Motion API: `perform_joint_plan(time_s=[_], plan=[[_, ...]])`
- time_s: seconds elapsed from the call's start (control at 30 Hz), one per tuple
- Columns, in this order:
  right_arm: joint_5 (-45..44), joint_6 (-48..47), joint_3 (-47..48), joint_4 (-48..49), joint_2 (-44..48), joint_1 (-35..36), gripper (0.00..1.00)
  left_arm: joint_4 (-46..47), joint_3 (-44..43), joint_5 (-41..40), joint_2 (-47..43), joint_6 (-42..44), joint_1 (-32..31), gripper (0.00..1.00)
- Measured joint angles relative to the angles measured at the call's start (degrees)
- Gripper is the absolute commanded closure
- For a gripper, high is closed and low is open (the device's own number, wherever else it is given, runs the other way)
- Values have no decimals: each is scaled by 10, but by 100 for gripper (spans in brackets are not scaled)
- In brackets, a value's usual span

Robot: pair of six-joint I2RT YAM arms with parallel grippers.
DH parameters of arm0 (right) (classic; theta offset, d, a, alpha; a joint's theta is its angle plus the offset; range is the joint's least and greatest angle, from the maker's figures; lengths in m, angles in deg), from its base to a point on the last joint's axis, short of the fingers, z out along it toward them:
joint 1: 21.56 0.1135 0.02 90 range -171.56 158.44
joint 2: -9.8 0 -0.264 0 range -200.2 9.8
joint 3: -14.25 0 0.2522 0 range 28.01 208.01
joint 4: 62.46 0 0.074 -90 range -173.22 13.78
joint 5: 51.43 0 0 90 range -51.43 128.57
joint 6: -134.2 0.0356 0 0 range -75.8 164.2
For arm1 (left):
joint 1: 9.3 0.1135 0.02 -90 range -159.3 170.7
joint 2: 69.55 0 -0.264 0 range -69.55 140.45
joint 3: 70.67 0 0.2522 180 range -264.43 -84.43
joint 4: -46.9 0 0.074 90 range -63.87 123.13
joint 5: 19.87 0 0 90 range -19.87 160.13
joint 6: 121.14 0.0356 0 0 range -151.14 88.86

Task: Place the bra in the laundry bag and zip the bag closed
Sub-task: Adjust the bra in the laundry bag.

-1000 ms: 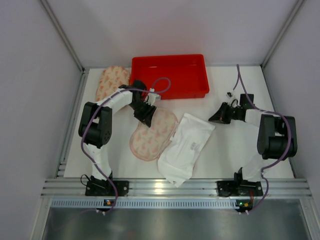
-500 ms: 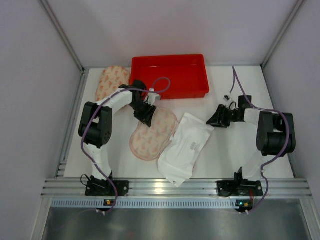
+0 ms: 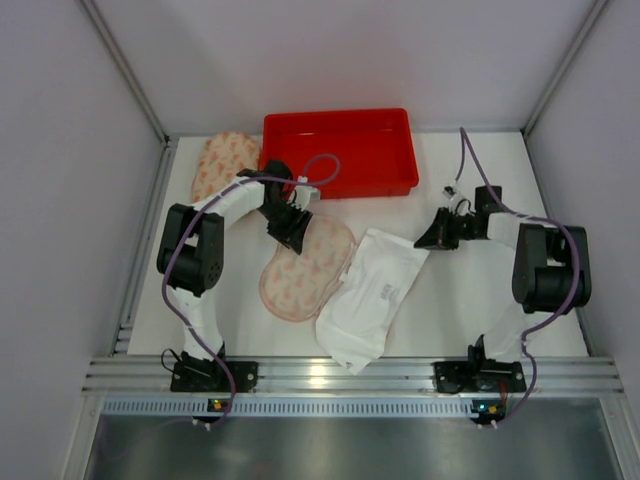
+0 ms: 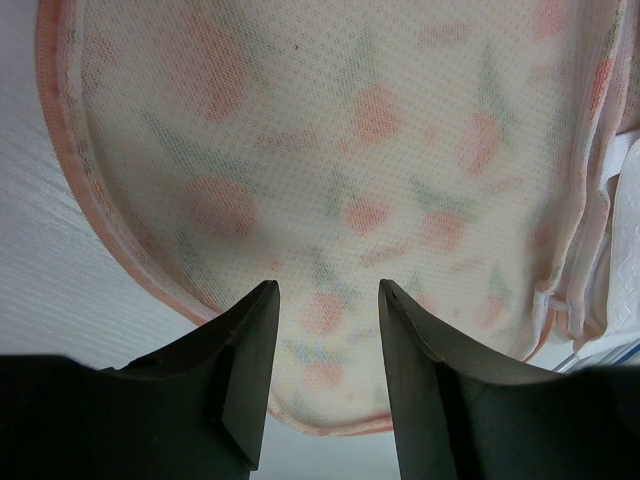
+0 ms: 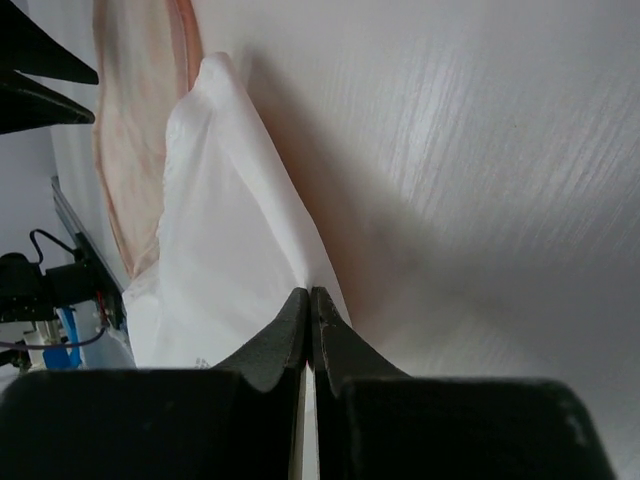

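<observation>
The laundry bag is floral mesh with pink trim. It lies spread at mid-table [image 3: 305,270]; a separate floral piece lies at the back left [image 3: 225,160]. My left gripper [image 3: 290,237] stands over the bag's back left edge. In the left wrist view it [image 4: 328,295] is open just over the mesh [image 4: 360,150], near the pink edge, holding nothing. The white bra [image 3: 368,295] lies beside the bag on its right. My right gripper [image 3: 422,240] is at the bra's far right corner. In the right wrist view it [image 5: 310,292] is shut on the edge of the white fabric [image 5: 225,240].
A red tray [image 3: 340,118] stands at the back of the table, close behind the left gripper. Metal frame posts and grey walls close in both sides. A rail runs along the near edge by the arm bases.
My right gripper has shifted a little left onto the bra's corner, opening briefly and shutting on the fabric. The left arm and the bag have not moved.
</observation>
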Motion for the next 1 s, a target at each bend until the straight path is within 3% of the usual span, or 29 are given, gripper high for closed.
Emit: perform_joint_plan(time_s=[0.13, 0.27, 0.5, 0.7, 1.0], plan=[[-2, -33, 0, -19, 23, 18, 100, 0, 0, 0, 0, 0, 0, 50], [-24, -85, -2, -30, 72, 81, 100, 0, 0, 0, 0, 0, 2, 50], [-103, -175, -46, -28, 186, 192, 100, 0, 6, 0, 0, -5, 8, 50], [-189, -245, -79, -29, 224, 270, 100, 1, 10, 1, 2, -20, 12, 50], [-254, -309, -86, -48, 243, 297, 100, 6, 26, 17, 13, -41, 23, 50]])
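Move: My right fingers are already shut on the bra's far right corner, a few centimetres above the table. The bra's middle lies about 13 cm back and 12 cm to their left, over the laundry bag's covered half, which centres some 16 cm back and 12 cm left. The bag's floral flap lies roughly 5 cm back and 28 cm left. My half-open left hand hovers just above that flap, whose middle is about 4 cm back and 2 cm right. Keeping the pinched bra corner, I swing my right hand back and left, about 7 cm each way, over the bag's covered half. It arcs up some 4 cm and then eases partly down, while the wrist rolls nearly 60 degrees counter-clockwise. My left hand stays half open and sinks 1.5 cm towards the flap, drifting slightly left and back. ##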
